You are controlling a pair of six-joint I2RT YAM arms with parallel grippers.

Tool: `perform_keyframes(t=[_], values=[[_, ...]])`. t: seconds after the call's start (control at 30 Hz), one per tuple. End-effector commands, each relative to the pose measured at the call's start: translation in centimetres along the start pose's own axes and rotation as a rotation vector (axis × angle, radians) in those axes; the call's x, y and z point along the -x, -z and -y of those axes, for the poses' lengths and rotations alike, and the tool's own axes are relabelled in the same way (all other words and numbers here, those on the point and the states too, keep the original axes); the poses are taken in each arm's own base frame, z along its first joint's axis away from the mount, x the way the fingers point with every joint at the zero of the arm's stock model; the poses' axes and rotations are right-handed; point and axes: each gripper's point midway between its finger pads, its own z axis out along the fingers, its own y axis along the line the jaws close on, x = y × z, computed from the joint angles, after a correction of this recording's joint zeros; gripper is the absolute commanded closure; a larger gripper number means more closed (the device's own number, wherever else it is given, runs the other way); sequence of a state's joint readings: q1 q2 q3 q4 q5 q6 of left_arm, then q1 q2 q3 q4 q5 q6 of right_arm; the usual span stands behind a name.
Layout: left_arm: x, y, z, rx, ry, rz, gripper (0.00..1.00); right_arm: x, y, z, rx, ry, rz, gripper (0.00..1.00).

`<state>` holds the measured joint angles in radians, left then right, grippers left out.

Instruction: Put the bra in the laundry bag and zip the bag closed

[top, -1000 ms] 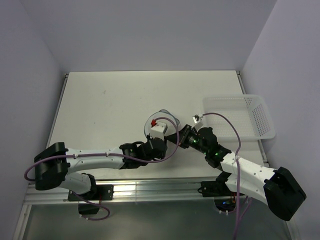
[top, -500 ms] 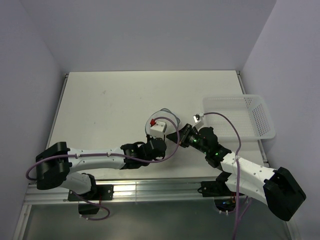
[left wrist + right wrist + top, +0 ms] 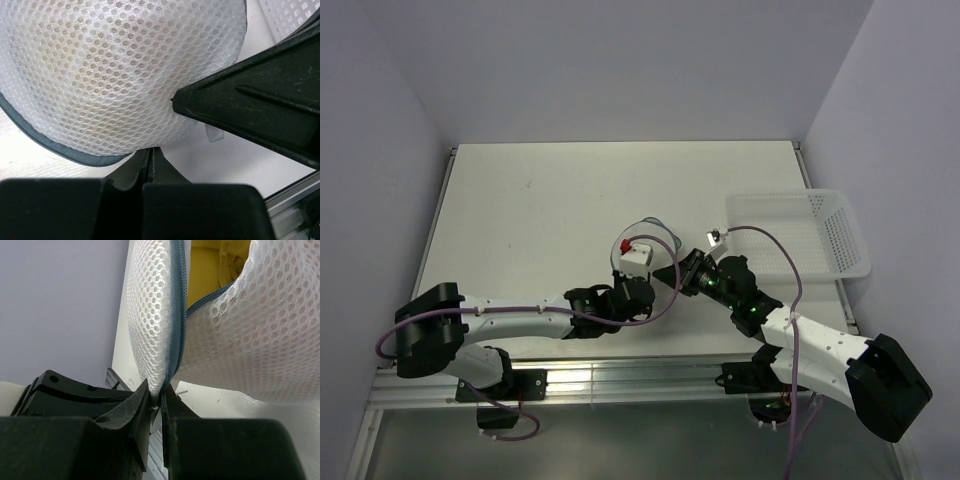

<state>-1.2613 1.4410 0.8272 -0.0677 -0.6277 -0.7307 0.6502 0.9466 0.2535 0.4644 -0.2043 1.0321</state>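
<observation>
The laundry bag (image 3: 125, 75), a domed pouch of white mesh with a grey-blue zip rim, fills the left wrist view. In the top view only an arc of the laundry bag (image 3: 655, 225) shows past the left wrist camera. My left gripper (image 3: 150, 152) is shut at the bag's lower rim, its tips tucked under the mesh beside the zip. My right gripper (image 3: 160, 395) is shut on the bag's zip edge from the other side. The yellow bra (image 3: 207, 270) shows inside through a gap in the zip.
A white plastic lattice basket (image 3: 847, 240) stands at the table's right edge, just behind the right arm. Both arms meet near the table's front middle. The metal rail (image 3: 620, 380) runs along the near edge.
The left gripper's jaws have closed at the bag's lower rim. The left wrist shifted slightly. The right arm and the bag have stayed put.
</observation>
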Motion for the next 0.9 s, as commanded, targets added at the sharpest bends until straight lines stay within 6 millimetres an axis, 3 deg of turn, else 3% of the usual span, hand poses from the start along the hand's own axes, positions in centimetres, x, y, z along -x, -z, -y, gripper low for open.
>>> perform_keyframes(t=[0.0, 0.37, 0.67, 0.87], values=[[2.2, 0.7, -0.3, 0.03, 0.055, 0.068, 1.0, 0.2, 0.2, -0.4, 0.035, 0.024, 0.0, 1.0], [1.3, 2.1, -4.0, 0.095, 0.089, 0.062, 1.0, 1.2, 0.7, 0.0, 0.052, 0.045, -0.004, 1.0], [2.8, 2.9, -8.9, 0.184, 0.158, 0.116, 1.0, 1.9, 0.9, 0.2, 0.053, 0.144, -0.073, 1.0], [4.0, 3.1, -10.3, 0.179, 0.211, 0.141, 1.0, 2.4, 1.0, 0.8, 0.023, 0.165, -0.091, 1.0]])
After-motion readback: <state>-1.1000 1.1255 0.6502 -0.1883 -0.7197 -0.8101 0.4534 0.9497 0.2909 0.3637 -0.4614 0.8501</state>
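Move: The bag's middle lies some 5 cm ahead of my shut left fingers, neither left nor right of them, and about 5 cm lower; its near zip rim is right at their tips. My right fingertips are close by, roughly 2 cm ahead, 1 cm right and 3 cm above them. From the right hand, which pinches the rim, the bag's middle is about 3 cm ahead, 2 cm left and 8 cm down. The white basket sits 30 cm right of my left hand, 9 cm farther out and some 9 cm below. I pull my left hand away from the zip rim with its fingers still shut and empty, about 10 cm to the left, the later part also forward by some 3 cm and a little up, turning about 15 degrees counter-clockwise. My right hand keeps its pinch on the rim and eases a couple of centimetres to the right, tilting slightly. ##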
